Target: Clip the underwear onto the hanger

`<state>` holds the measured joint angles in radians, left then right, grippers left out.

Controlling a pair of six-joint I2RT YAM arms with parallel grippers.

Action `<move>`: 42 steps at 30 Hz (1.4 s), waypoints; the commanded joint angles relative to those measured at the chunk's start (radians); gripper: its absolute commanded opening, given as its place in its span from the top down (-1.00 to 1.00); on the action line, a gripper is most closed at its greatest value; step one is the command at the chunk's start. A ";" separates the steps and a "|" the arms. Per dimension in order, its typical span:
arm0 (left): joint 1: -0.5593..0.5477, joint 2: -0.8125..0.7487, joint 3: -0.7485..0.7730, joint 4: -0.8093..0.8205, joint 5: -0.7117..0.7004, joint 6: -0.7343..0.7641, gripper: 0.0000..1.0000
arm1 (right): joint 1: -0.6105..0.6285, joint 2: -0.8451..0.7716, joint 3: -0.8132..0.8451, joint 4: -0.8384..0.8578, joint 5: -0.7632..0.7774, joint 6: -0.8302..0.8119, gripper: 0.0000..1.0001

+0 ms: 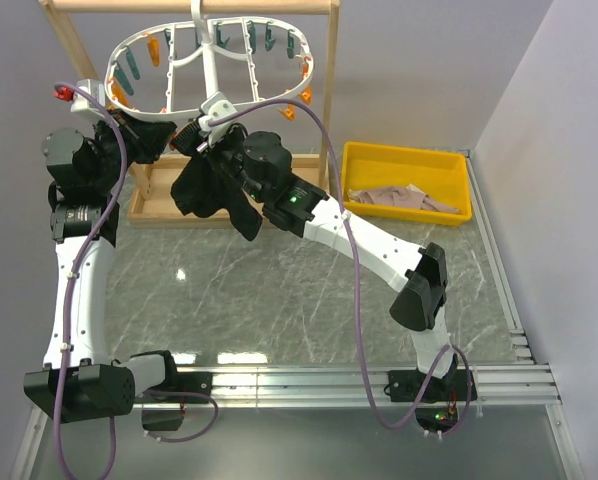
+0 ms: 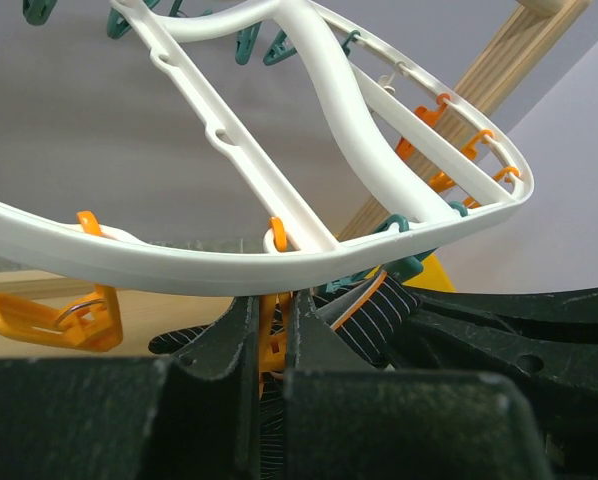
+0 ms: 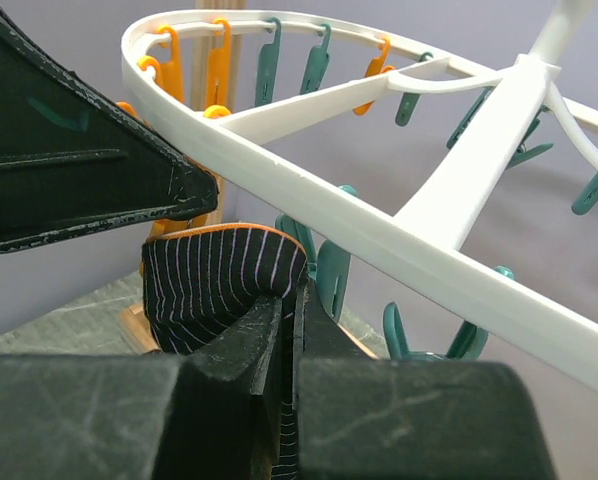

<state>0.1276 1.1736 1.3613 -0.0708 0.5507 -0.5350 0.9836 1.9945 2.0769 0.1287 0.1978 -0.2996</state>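
Observation:
The hanger (image 1: 214,62), a white oval rack with orange and teal pegs, hangs from the wooden frame. The black striped underwear (image 1: 207,190) hangs just under its front rim, held up by my right arm. My right gripper (image 3: 289,298) is shut on the underwear's (image 3: 219,270) folded, orange-trimmed edge below the rim (image 3: 309,215). My left gripper (image 2: 275,300) is shut on an orange peg (image 2: 271,338) that hangs from the rim (image 2: 179,265). The underwear (image 2: 384,310) lies right beside that peg. From above, the left gripper (image 1: 157,133) and right gripper (image 1: 197,138) sit close together.
The wooden frame (image 1: 329,95) stands on a base at the back of the table. A yellow bin (image 1: 409,153) holding a pinkish-beige cloth (image 1: 399,197) sits at the right. Another orange peg (image 2: 54,318) hangs to the left of my left jaws.

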 commanded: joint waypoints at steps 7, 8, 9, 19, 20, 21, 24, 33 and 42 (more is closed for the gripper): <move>0.003 -0.005 0.010 -0.058 0.018 0.013 0.81 | -0.010 -0.005 0.060 0.026 0.002 0.016 1.00; 0.003 -0.005 0.012 -0.060 0.017 0.017 0.80 | -0.010 -0.005 0.058 0.026 0.002 0.016 1.00; 0.003 -0.005 0.015 -0.061 0.014 0.017 0.75 | -0.008 -0.005 0.058 0.025 0.000 0.016 1.00; 0.004 -0.002 0.019 -0.060 0.012 0.015 0.57 | -0.010 -0.011 0.049 0.025 -0.003 0.013 1.00; 0.003 0.001 0.022 -0.063 0.014 0.015 0.57 | -0.010 -0.011 0.051 0.025 -0.003 0.011 1.00; 0.004 0.001 0.025 -0.063 0.014 0.013 0.56 | -0.010 -0.010 0.051 0.026 -0.003 0.013 1.00; 0.004 0.003 0.025 -0.060 0.014 0.013 0.52 | -0.010 -0.011 0.052 0.026 -0.005 0.013 1.00; 0.004 0.003 0.033 -0.064 0.008 0.012 0.44 | -0.010 -0.010 0.049 0.026 -0.005 0.010 1.00; 0.006 0.003 0.041 -0.066 0.003 0.010 0.31 | -0.011 -0.005 0.051 0.026 -0.006 0.013 1.00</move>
<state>0.1276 1.1824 1.3636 -0.1081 0.5415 -0.5350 0.9810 1.9957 2.0815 0.1005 0.1894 -0.2955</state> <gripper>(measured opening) 0.345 0.036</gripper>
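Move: The left fingers already squeeze the orange clip, which hangs from the hanger rim about 3 cm above them. The underwear's waistband fold lies roughly 2 cm to their right, level fore and aft and 1 cm lower. Another orange clip hangs some 6 cm left and 3 cm farther out, a teal clip about 5 cm right and 1 cm farther out. For the right hand, pinching the waistband, the squeezed clip is about 3 cm to the left and 1 cm above. Ease the left gripper open to about a third of its range, letting the squeezed clip handles spread between the pads as the squeeze dies away, and sink about 1 cm with hardly any tilt. Keep the right gripper still and shut on the waistband, holding the fold beside the clip. ##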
